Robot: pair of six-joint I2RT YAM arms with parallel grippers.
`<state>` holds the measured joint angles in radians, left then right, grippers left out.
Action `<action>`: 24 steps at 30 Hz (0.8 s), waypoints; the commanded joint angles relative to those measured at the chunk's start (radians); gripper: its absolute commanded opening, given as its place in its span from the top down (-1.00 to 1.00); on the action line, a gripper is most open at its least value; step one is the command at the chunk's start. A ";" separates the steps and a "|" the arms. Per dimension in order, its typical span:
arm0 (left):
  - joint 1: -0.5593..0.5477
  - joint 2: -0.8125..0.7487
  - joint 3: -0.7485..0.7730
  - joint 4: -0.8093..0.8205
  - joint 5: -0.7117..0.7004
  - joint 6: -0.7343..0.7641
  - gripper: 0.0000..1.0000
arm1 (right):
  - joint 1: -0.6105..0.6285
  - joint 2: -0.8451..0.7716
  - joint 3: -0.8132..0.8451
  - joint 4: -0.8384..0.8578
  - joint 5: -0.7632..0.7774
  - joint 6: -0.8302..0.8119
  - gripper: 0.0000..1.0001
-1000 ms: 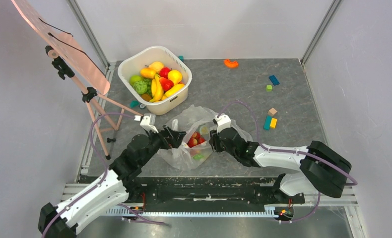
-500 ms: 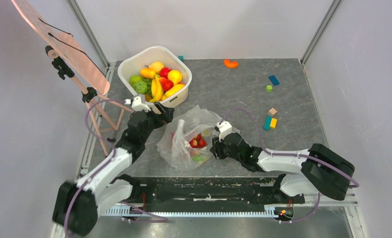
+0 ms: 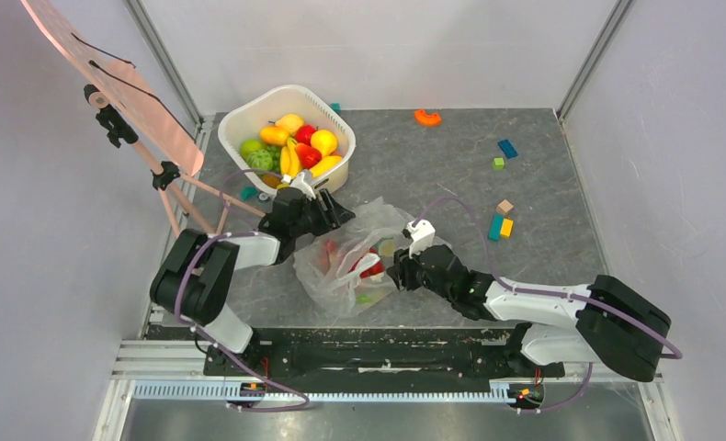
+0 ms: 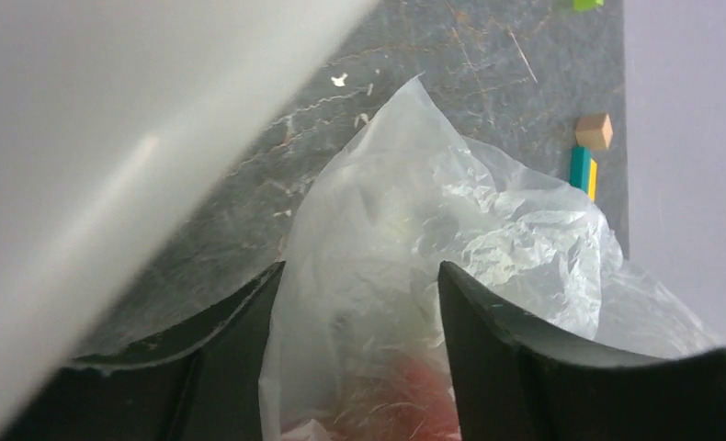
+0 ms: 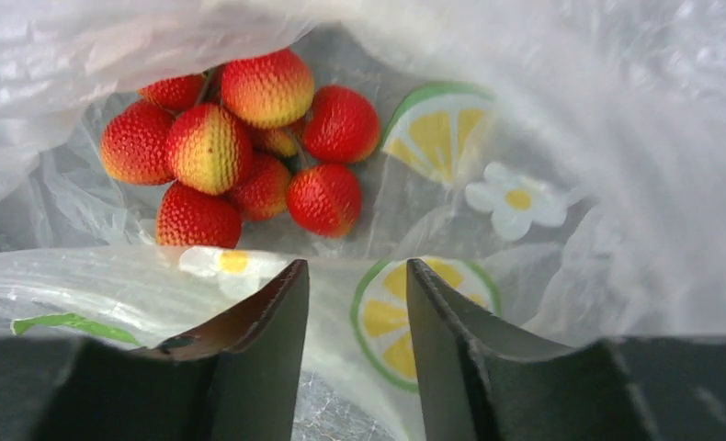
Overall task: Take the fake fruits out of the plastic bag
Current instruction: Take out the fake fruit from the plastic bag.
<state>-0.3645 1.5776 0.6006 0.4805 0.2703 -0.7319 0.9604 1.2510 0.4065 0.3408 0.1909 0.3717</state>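
Observation:
The clear plastic bag (image 3: 345, 257) lies crumpled in front of the white tub (image 3: 240, 115). A bunch of small red fake fruits (image 5: 240, 147) sits inside it, seen red through the film from above (image 3: 368, 267). My left gripper (image 3: 337, 215) is at the bag's far left edge, between tub and bag. It is open, with a bulge of the bag (image 4: 414, 230) between its fingers (image 4: 235, 344). My right gripper (image 3: 398, 274) is at the bag's mouth on the right, open. The bag's printed film (image 5: 378, 303) lies across the gap between its fingers (image 5: 267, 322).
The tub holds a banana bunch (image 3: 290, 163), green fruit and other fruits; its wall fills the upper left of the left wrist view (image 4: 111, 138). Toy blocks lie at the right (image 3: 500, 227) (image 3: 507, 148), an orange piece (image 3: 426, 117) at the back. An easel (image 3: 130, 101) stands left.
My left gripper swung from the bag's left side up toward the tub, then right to the bag's far edge, its jaws narrowing. The right gripper shifted slightly nearer and the bag was pulled a little.

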 commanded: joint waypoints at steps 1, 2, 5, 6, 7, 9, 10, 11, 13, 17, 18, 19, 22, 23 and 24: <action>-0.013 0.095 0.043 0.191 0.176 -0.064 -0.08 | 0.001 -0.045 0.067 -0.003 0.084 0.007 0.00; -0.017 0.116 0.052 0.219 0.201 -0.075 0.10 | 0.002 -0.046 0.078 -0.014 0.084 0.004 -0.06; -0.035 0.176 0.078 0.303 0.283 -0.113 0.61 | 0.001 -0.056 0.094 -0.035 0.088 0.002 -0.17; -0.042 0.190 0.087 0.322 0.302 -0.124 0.72 | 0.002 -0.063 0.087 -0.034 0.093 0.006 -0.19; -0.052 0.200 0.093 0.344 0.321 -0.137 0.85 | -0.001 -0.072 0.077 -0.029 0.099 0.014 -0.22; -0.067 0.211 0.102 0.379 0.345 -0.156 0.96 | -0.003 -0.087 0.052 -0.009 0.100 0.030 -0.25; -0.073 0.213 0.103 0.392 0.352 -0.166 0.95 | -0.005 -0.089 0.044 0.000 0.098 0.039 -0.25; -0.081 0.215 0.106 0.400 0.357 -0.173 0.95 | -0.006 -0.085 0.040 0.006 0.097 0.048 -0.26; -0.094 0.221 0.113 0.418 0.371 -0.190 0.96 | -0.009 -0.073 0.043 0.017 0.095 0.058 -0.26; -0.111 0.252 0.119 0.489 0.420 -0.244 0.96 | -0.022 -0.041 0.054 0.061 0.106 0.090 -0.27; -0.114 0.262 0.116 0.511 0.427 -0.256 0.96 | -0.031 -0.035 0.053 0.076 0.107 0.106 -0.29; -0.114 0.268 0.112 0.530 0.431 -0.268 0.95 | -0.038 -0.024 0.054 0.085 0.101 0.123 -0.31; -0.116 0.286 0.106 0.553 0.438 -0.281 0.95 | -0.066 0.007 0.058 0.107 0.082 0.186 -0.34; -0.116 0.291 0.104 0.556 0.439 -0.283 0.96 | -0.072 0.018 0.060 0.117 0.079 0.205 -0.34; -0.117 0.297 0.105 0.561 0.444 -0.284 0.96 | -0.079 0.031 0.062 0.129 0.075 0.216 -0.34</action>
<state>-0.4755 1.8526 0.6930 0.9401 0.6632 -0.9543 0.9085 1.2449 0.4595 0.3786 0.2661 0.4969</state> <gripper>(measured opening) 0.029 0.667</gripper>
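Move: The bag's loose far rim hangs at the left fingers, its middle some 4 cm right, 3 cm back and 2 cm below; the fruit basket's middle is about 11 cm left and 11 cm ahead of that hand. From the right hand the strawberry cluster in the bag lies about 5 cm left, 2 cm ahead and 4 cm below, with a pinkish-red fruit under the film roughly 14 cm left and 7 cm ahead. The left fingers shut on the bag's rim and pinch the film while sweeping right about 10 cm, away from the basket, then also easing back and up some 3 cm each, the hand turning clockwise about 25 degrees and rolling. The right hand rises about 4 cm, edges forward 3 cm towards the strawberries and spreads its fingers wider; no touch on the fruit can be made out. ##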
